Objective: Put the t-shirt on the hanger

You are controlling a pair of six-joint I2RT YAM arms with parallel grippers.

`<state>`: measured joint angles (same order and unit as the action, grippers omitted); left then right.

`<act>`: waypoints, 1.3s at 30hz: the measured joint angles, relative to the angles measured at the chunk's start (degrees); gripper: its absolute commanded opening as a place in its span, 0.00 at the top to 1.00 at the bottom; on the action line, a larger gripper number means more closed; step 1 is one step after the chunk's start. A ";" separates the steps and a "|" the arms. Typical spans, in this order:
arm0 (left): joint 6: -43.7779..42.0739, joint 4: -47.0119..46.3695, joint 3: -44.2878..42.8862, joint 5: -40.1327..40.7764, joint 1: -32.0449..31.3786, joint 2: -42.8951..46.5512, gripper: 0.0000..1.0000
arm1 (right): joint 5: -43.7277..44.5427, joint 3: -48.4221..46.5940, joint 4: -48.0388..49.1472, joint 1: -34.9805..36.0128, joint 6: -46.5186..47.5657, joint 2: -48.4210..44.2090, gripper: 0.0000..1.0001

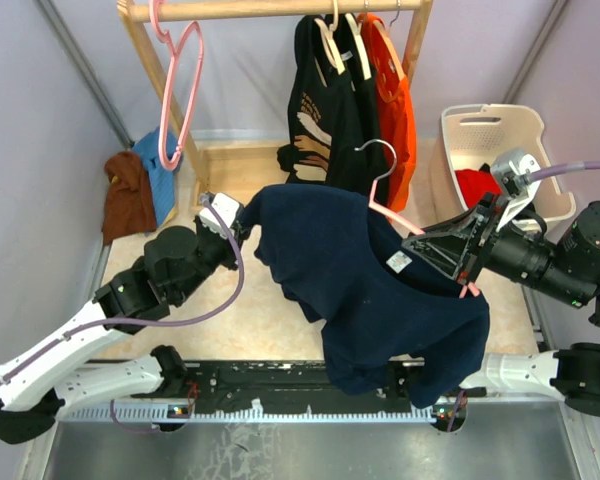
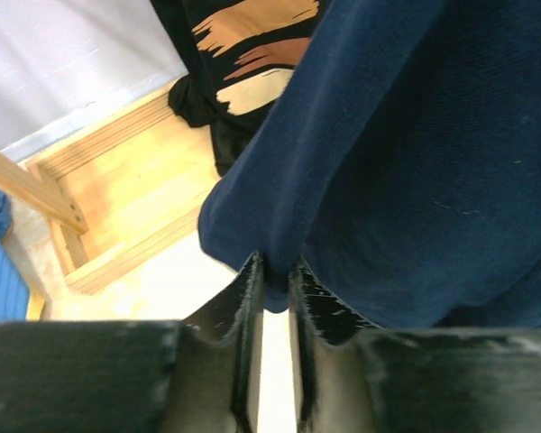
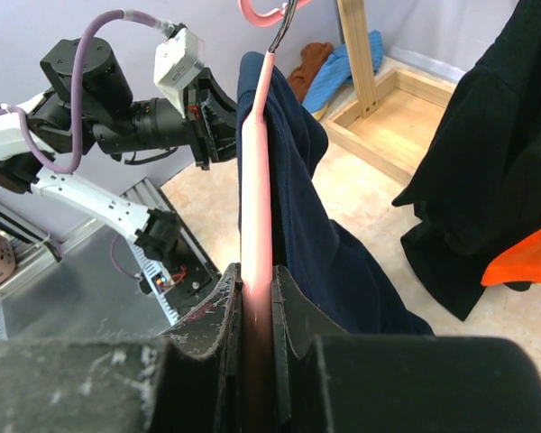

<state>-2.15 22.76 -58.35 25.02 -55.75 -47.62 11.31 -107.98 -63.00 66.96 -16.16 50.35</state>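
The navy t-shirt (image 1: 365, 290) hangs in the air between my two grippers, its white neck label (image 1: 399, 261) showing. The pink hanger (image 1: 400, 222) with its silver wire hook (image 1: 378, 160) runs inside the shirt. My left gripper (image 1: 242, 228) is shut on the shirt's left shoulder edge; in the left wrist view the cloth (image 2: 406, 153) is pinched between the fingertips (image 2: 252, 275). My right gripper (image 1: 430, 250) is shut on the hanger's pink bar (image 3: 257, 180), with the shirt (image 3: 316, 225) draped along it.
A wooden rack (image 1: 270, 10) stands at the back with an all-pink hanger (image 1: 180, 90), a black printed shirt (image 1: 325, 115) and an orange shirt (image 1: 395, 110). A white basket (image 1: 490, 150) is at the right. Brown and blue clothes (image 1: 140, 190) lie at the left.
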 measured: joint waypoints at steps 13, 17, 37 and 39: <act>-0.26 3.80 -12.07 10.69 1.86 -6.01 1.00 | 0.02 0.74 0.44 -0.02 -0.04 -1.03 1.00; -0.24 6.08 -13.97 11.69 3.58 -6.69 1.00 | 0.17 0.74 0.44 0.00 -0.07 -1.51 1.00; 2.67 18.49 -23.61 11.76 13.86 -9.40 1.00 | 0.09 7.91 4.85 0.00 -0.35 -5.11 1.00; 2.78 19.10 -24.11 11.41 14.75 -9.94 1.00 | -0.09 9.07 5.42 -0.02 -0.52 -5.75 1.00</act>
<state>0.62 41.87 -82.46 36.42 -40.99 -57.56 11.22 -98.91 -57.58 66.94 -16.69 44.60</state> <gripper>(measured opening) 0.005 0.109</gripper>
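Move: The T-shirt's near-side shoulder edge lies right between my left fingertips, about 1 cm ahead and 1 cm right at their height. From my left hand, the neck of the held hanger is roughly 21 cm right, 4 cm back and 15 cm higher; the empty pink hanger on the rack is some 20 cm ahead, 14 cm left and 8 cm up. From my right hand that shoulder edge is about 31 cm left, 12 cm ahead and 15 cm lower. I shut my left fingers on the T-shirt edge between them, then carry it up and forward at first and on mostly to the left, some 10 cm left in all, 5 cm forward and 7 cm up, away from the held hanger, my wrist swinging about 25 degrees counter-clockwise. My right hand keeps its grip on the hanger, nearly still, easing down a little over 1 cm. ##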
